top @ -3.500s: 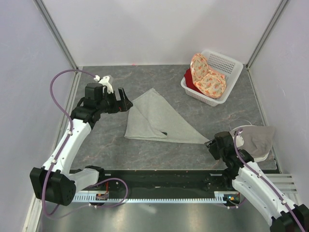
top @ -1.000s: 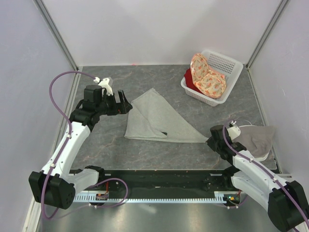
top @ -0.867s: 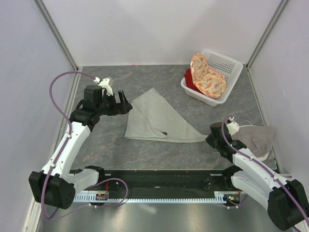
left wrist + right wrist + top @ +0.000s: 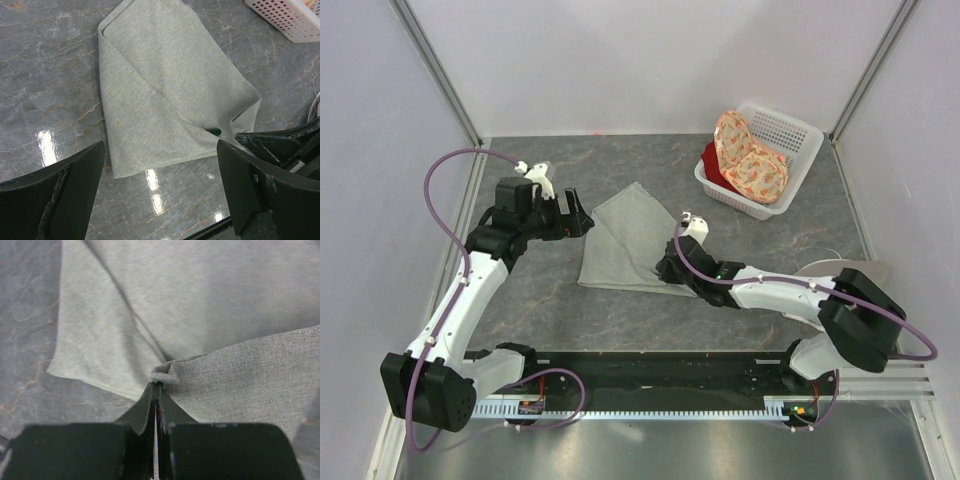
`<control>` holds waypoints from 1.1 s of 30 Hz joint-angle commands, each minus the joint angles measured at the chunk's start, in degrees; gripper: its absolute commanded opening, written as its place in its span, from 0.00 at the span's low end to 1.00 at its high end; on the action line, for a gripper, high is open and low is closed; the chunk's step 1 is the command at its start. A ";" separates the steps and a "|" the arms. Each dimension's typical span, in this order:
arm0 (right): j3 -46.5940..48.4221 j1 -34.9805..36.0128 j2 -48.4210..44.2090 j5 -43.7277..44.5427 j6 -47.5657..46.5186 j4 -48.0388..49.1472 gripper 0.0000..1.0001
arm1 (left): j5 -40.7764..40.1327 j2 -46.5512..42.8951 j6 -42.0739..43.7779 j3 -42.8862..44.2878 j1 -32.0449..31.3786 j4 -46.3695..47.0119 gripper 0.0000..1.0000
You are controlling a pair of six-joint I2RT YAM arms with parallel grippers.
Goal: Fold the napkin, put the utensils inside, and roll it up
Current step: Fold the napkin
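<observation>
The sage-grey napkin (image 4: 620, 232) lies folded on the dark marble table. My right gripper (image 4: 670, 268) is shut on the napkin's right corner and holds it over the napkin's lower middle. In the right wrist view the shut gripper (image 4: 159, 386) pinches a small bunch of the napkin (image 4: 200, 300). Of the utensils, only a fork's dark green tip (image 4: 215, 131) shows, poking out from under the napkin (image 4: 160, 90). My left gripper (image 4: 578, 222) stands open by the napkin's upper left corner. In the left wrist view this gripper (image 4: 160, 200) is empty, over the napkin's near edge.
A white basket (image 4: 790, 128) at the back right holds an orange floral cloth (image 4: 750, 160) and something red. A paler beige-grey cloth (image 4: 840, 268) lies at the right edge, partly behind my right arm. White walls enclose the table.
My right arm has swung left from the right side, drawing the napkin's right corner over the fold. The left arm has stayed put.
</observation>
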 commanded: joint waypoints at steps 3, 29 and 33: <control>8.39 2.22 6.57 -3.92 -2.24 9.57 0.00 | -0.93 0.19 1.91 0.03 0.03 1.41 1.00; 22.91 9.16 22.30 -9.73 -4.00 13.09 0.00 | -1.37 0.02 1.91 -0.06 0.03 1.32 1.00; 24.23 9.34 24.50 -9.46 -4.79 13.35 0.00 | -1.28 0.02 1.83 -0.06 0.03 1.32 1.00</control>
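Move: Some 22 cm to the right hand's left, nearly level with it and about 8 cm lower, is the napkin's near-left corner, where its pinched right corner is being taken. The fork's green handle end peeks out almost straight below that hand; the napkin's far tip lies roughly 27 cm ahead and 7 cm left of it. From the left hand, the near-left corner is about 13 cm back, 1 cm left and 20 cm down. Carrying the napkin's right corner still pinched in shut fingers, the right hand sweeps about 16 cm left across the napkin towards its near-left corner. It arcs up 3 cm or so on the way, then sinks by half of that, while the wrist turns some 20 degrees counter-clockwise and rolls slightly, its left side rising. ##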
